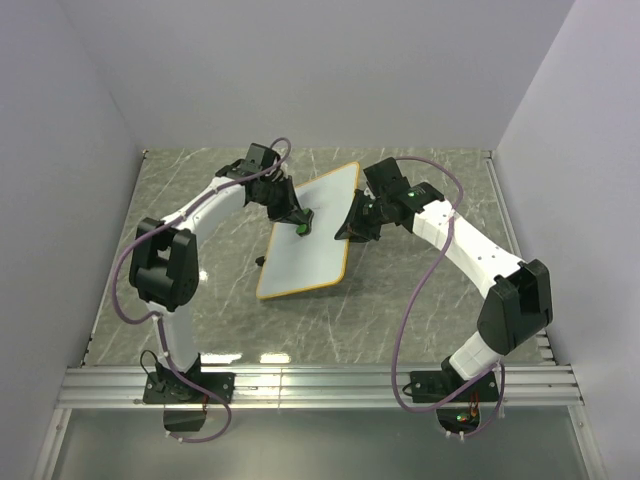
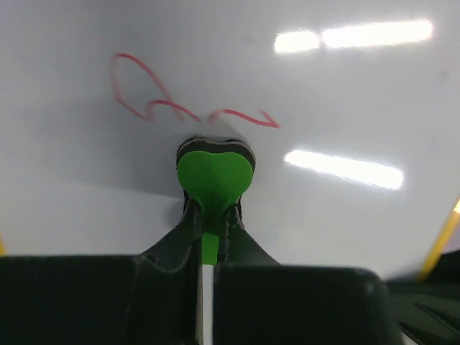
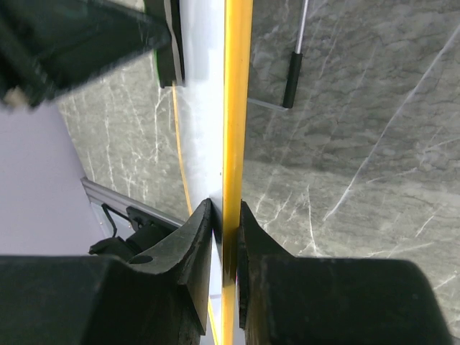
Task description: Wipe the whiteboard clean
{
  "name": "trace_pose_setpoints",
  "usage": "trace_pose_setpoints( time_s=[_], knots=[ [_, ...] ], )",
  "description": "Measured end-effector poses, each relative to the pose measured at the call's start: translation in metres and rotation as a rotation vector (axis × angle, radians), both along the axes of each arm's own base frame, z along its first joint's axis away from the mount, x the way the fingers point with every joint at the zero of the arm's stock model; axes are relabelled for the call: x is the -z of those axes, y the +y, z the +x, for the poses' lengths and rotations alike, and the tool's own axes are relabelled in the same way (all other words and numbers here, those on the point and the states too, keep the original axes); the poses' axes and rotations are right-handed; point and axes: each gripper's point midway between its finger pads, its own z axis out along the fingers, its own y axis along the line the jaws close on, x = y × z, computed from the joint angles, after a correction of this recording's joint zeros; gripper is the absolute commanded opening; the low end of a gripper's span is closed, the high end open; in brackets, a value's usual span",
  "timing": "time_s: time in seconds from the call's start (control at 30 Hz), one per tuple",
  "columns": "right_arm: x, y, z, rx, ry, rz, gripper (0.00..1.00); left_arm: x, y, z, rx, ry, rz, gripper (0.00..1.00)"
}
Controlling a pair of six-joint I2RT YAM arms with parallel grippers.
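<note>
The whiteboard point(image 1: 310, 260), white with a thin orange-yellow frame, lies slanted across the middle of the table. A red scribble point(image 2: 180, 108) crosses its surface point(image 2: 345, 93) just beyond the green eraser point(image 2: 214, 172). My left gripper point(image 2: 212, 208) is shut on the eraser's stem and presses its dark pad against the board; from above, the eraser point(image 1: 303, 228) sits on the board's upper half. My right gripper point(image 3: 226, 212) is shut on the board's yellow edge point(image 3: 236, 108), one finger on each face, at the board's right side point(image 1: 350, 230).
A grey marble tabletop point(image 1: 400, 310) surrounds the board, with walls on three sides and a metal rail point(image 1: 320, 385) at the near edge. A small black clip point(image 1: 262, 260) sticks out at the board's left edge. A thin wire with a black sleeve point(image 3: 291, 79) shows behind the board.
</note>
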Motion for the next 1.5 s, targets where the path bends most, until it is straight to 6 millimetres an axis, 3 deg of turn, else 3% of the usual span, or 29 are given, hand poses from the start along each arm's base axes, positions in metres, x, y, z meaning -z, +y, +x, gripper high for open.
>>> trace_pose_setpoints(
  time_s=[0.13, 0.27, 0.4, 0.5, 0.63, 0.8, 1.03, 1.2, 1.5],
  knots=[
    [0.000, 0.000, 0.000, -0.002, 0.001, -0.003, 0.00, -0.017, -0.016, -0.009, 0.033, -0.002, -0.023, 0.00],
    [0.001, -0.001, 0.001, -0.005, -0.002, -0.008, 0.00, -0.017, -0.018, -0.006, 0.038, 0.049, -0.031, 0.00],
    [0.001, -0.001, 0.001, -0.008, -0.007, -0.009, 0.00, -0.015, -0.017, 0.021, 0.028, 0.081, -0.066, 0.00],
    [0.001, -0.001, 0.001, -0.009, -0.008, -0.008, 0.00, -0.002, -0.005, 0.052, -0.005, 0.089, -0.075, 0.00],
    [0.001, -0.002, 0.000, -0.010, -0.013, -0.011, 0.00, 0.027, 0.023, 0.071, -0.053, 0.125, -0.051, 0.00],
    [0.001, -0.002, 0.000, -0.013, -0.015, -0.011, 0.00, 0.048, 0.044, 0.071, -0.070, 0.132, -0.023, 0.00],
    [0.000, -0.001, 0.000, -0.019, -0.019, -0.006, 0.00, 0.043, 0.041, 0.071, -0.031, 0.081, 0.030, 0.00],
    [0.002, -0.001, -0.001, -0.021, -0.013, -0.008, 0.00, 0.016, 0.006, 0.070, 0.061, -0.028, 0.075, 0.00],
    [0.008, -0.005, -0.002, -0.021, 0.006, -0.029, 0.00, -0.050, -0.076, 0.026, 0.264, -0.217, 0.008, 0.00]
  ],
)
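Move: The left hand already holds the green eraser on the sloping whiteboard, with the last red marks about 5 cm ahead, 1 cm left and 3 cm below. The board's right edge, pinched in the right fingers, is some 10 cm right, 3 cm back and 6 cm higher; its far right corner is 14 cm ahead, 12 cm right and 7 cm above. From the right hand the marks lie roughly 8 cm ahead, 11 cm left and 9 cm below. Forward about 7 cm across the whiteboard towards the red marks, after a small lift to the right, the left hand carries the eraser, then turns left and down the slope. From there it sweeps some 12 cm right and 10 cm up the incline, drawing back a little and turning about 15 degrees clockwise, grip kept shut. The right hand stays put, still pinching the board's right edge. ##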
